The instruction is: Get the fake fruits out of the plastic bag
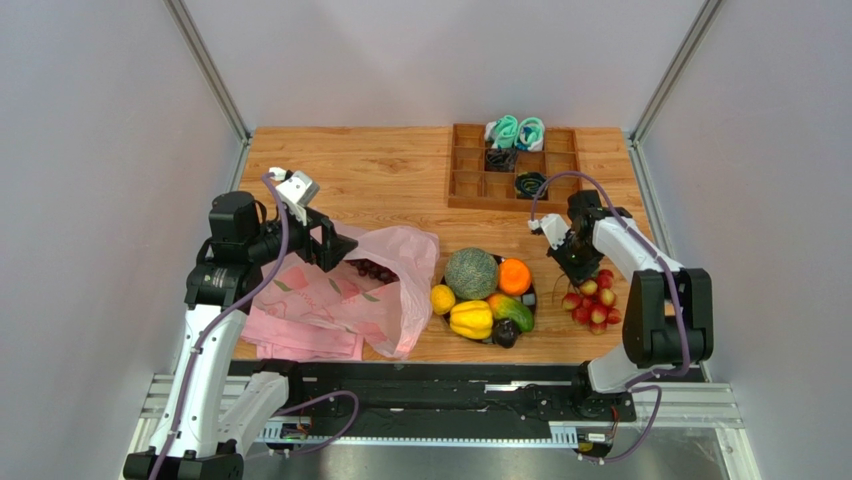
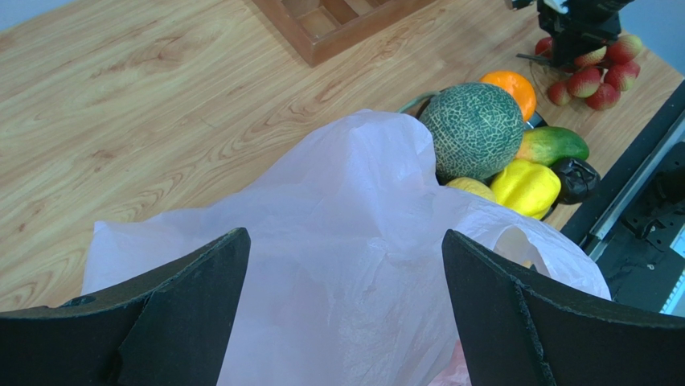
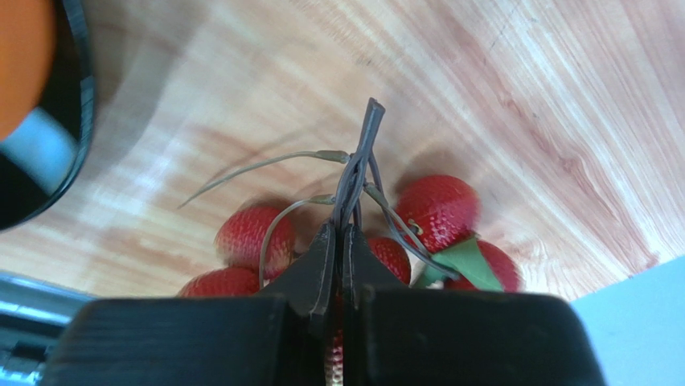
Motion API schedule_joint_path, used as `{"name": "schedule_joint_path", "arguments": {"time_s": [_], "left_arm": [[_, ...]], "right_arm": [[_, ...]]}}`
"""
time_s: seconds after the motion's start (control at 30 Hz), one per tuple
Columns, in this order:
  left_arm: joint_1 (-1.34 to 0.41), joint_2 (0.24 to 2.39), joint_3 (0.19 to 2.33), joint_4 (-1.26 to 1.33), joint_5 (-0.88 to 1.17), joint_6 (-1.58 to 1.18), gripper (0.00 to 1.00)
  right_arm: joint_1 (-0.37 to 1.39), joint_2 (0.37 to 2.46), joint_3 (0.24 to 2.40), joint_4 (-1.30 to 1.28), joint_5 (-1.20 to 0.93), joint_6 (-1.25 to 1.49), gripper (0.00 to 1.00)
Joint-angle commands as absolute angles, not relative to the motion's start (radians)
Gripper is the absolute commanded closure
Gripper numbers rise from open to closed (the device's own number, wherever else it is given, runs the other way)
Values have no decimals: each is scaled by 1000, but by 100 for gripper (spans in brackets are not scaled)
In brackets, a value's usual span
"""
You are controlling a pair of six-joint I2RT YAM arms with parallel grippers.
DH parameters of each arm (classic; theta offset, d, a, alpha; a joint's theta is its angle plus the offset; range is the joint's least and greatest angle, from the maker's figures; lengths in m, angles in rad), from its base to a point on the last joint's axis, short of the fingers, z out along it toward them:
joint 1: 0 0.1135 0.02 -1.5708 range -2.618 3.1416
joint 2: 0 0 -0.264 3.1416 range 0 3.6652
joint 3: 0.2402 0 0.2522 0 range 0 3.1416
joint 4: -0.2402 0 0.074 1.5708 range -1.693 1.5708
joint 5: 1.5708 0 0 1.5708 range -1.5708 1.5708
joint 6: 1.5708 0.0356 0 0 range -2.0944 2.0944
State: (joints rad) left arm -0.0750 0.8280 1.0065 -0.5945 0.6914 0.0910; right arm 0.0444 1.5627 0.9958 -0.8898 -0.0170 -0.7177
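The pink plastic bag lies at the left, its mouth facing right, with dark purple grapes showing inside. My left gripper hovers open just above the bag, nothing between its fingers. A netted melon, orange, lemon and yellow lobed piece sit on a black plate. The red berries lie on the table right of the plate. My right gripper is shut on the berries' wire stem.
A wooden compartment tray with teal and black items stands at the back. A green-orange fruit and a dark piece also rest on the plate. A folded part of the pink bag lies near the front edge.
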Motion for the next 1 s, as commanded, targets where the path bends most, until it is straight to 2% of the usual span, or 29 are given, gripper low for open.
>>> {"name": "schedule_joint_path", "arguments": {"time_s": [0.0, 0.13, 0.2, 0.33, 0.43, 0.67, 0.83, 0.97], "left_arm": [[-66, 830, 1034, -568, 707, 92, 2], [-66, 825, 1032, -561, 704, 92, 2], [-66, 819, 1029, -561, 704, 95, 2], [-64, 810, 1026, -563, 698, 97, 2], [-61, 807, 1029, -561, 696, 98, 2], [-48, 811, 1054, -563, 698, 86, 2], [-29, 798, 1058, -578, 699, 83, 2], [-18, 790, 1055, -587, 699, 83, 2]], "right_arm": [[46, 1372, 1090, -1023, -128, -745, 100], [63, 1195, 1184, -1198, -328, -749, 100], [74, 1108, 1198, -1227, -356, -741, 100], [83, 1020, 1253, -1308, -506, -736, 100], [113, 986, 1262, -1278, -616, -698, 100], [270, 1011, 1221, -1086, -660, -509, 100], [388, 1049, 1148, -913, -550, -437, 100], [411, 1075, 1106, -816, -499, -417, 100]]}}
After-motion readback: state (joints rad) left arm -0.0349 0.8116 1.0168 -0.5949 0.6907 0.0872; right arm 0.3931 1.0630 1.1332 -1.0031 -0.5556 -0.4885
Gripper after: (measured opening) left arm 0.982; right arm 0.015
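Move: The fruit plate, where the red fruit bunch held by its stems is bound, has its middle about 24 cm left of the right hand, 5 cm back and 3 cm lower. Its orange lies some 18 cm left and 1 cm ahead, its papaya 18 cm left and 8 cm back, the melon 29 cm left and 2 cm ahead. From the idle left hand the plate is roughly 37 cm right, 4 cm back and 27 cm down. The red fruit bunch, already pinched by its stems, is raised off the table by the right hand, first nearly straight up to some 19 cm, then left about 18 cm in all towards the plate and a little back, sinking slightly at the end. The fingers stay shut while the wrist tilts some 45 degrees, tips swinging left and somewhat forward. ##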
